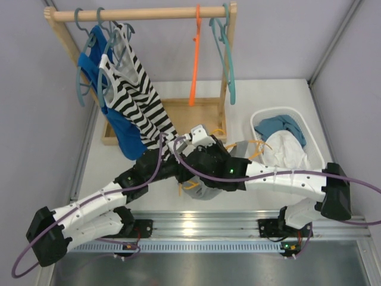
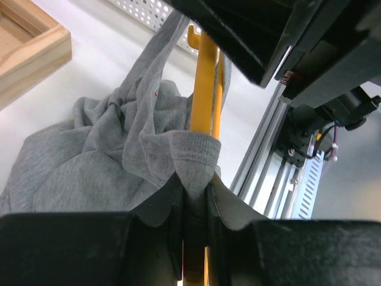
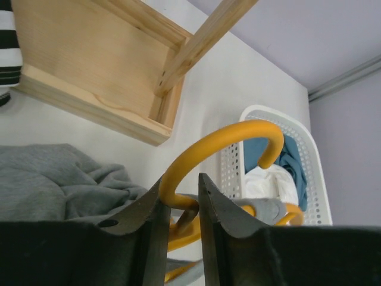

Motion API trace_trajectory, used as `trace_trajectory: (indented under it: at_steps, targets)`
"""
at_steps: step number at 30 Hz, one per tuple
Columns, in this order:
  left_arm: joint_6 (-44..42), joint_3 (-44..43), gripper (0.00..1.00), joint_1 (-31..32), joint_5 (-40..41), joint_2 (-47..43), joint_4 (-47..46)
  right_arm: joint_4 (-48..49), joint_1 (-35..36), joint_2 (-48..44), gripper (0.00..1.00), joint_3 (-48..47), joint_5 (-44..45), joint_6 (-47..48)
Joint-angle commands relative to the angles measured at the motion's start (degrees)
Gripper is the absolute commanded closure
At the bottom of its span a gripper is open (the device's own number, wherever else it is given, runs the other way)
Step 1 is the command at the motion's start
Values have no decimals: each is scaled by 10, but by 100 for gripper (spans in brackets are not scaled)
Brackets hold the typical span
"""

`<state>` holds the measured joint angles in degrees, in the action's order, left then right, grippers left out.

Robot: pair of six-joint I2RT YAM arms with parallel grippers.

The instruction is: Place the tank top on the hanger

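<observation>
The grey tank top [image 2: 89, 161] lies bunched on the white table, mostly under the two crossed arms [image 1: 205, 192]. My left gripper [image 2: 195, 199] is shut on a folded strap of it, right against the yellow hanger [image 2: 205, 89]. My right gripper [image 3: 180, 192] is opening around the hanger's neck just below its hook [image 3: 223, 140]. Another grey strap [image 3: 269, 208] drapes over the hanger's shoulder. Grey fabric [image 3: 59, 179] lies to the left of the right jaws. In the top view only bits of the hanger [image 1: 257, 148] show; both sets of fingertips are hidden there.
A wooden rack [image 1: 143, 13] at the back carries a striped top [image 1: 140, 98], a blue top [image 1: 122, 134], a red-orange hanger [image 1: 195, 59] and teal hangers [image 1: 227, 53]. Its tray base [image 1: 205, 110] stands just behind the arms. A white basket [image 1: 297, 114] of clothes is on the right.
</observation>
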<state>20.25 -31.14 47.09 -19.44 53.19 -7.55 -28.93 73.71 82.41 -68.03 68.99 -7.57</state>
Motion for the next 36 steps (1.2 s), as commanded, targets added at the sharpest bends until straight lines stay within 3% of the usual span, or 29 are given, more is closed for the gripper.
trace_trajectory:
  at_steps: [1, 2, 5, 8, 9, 15, 24, 30, 36]
  targets:
    - [28, 32, 100, 7, 73, -28, -84, 41, 13, -10, 75, -53, -11, -14]
    - [30, 43, 100, 7, 77, -33, -88, 40, 13, -11, 66, -55, -17, -17]
    - [30, 55, 100, 9, 96, -51, -96, 24, 13, -10, 61, -72, -37, -25]
    - [29, 58, 100, 11, 109, -58, -93, 12, 13, -16, 49, -87, -68, -32]
    - [30, 60, 100, 12, 113, -63, -94, 8, 13, -18, 39, -95, -81, -36]
    - [40, 78, 100, 13, 159, -94, -94, -34, 13, -40, 16, -115, -99, -66]
    - [66, 104, 100, 14, 243, -153, -75, -70, 12, -130, 6, -120, -74, -106]
    - [73, 92, 100, 13, 288, -190, -20, -82, 11, -192, 3, -112, -66, -127]
    - [83, 38, 100, 13, 383, -250, 96, -116, 10, -219, 3, -122, -58, -145]
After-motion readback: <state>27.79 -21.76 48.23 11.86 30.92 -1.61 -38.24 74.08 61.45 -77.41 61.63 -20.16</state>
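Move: The yellow hanger's hook sits just ahead of the right hand, about 3 cm out and 1 cm right, its stem still between those fingers. The tank top strap on the hanger's far arm is some 6 cm right of that hand, 3 cm lower; the cloth's bulk lies about 23 cm below, 3 cm back and 3 cm left. From the left hand the hook is about 11 cm ahead, 8 cm right and 6 cm higher; the striped top is roughly 16 cm ahead and 15 cm left. The hanger is let go by the right fingers, which open wide as that hand slips a few centimetres left, then draws off to the right and up about 12 cm, slightly back, rolling some 35 degrees so its left side rises. The left hand keeps its pinch on strap and hanger end together, carrying them about 9 cm left and a little forward towards the striped top while turning some 30 degrees counter-clockwise. ##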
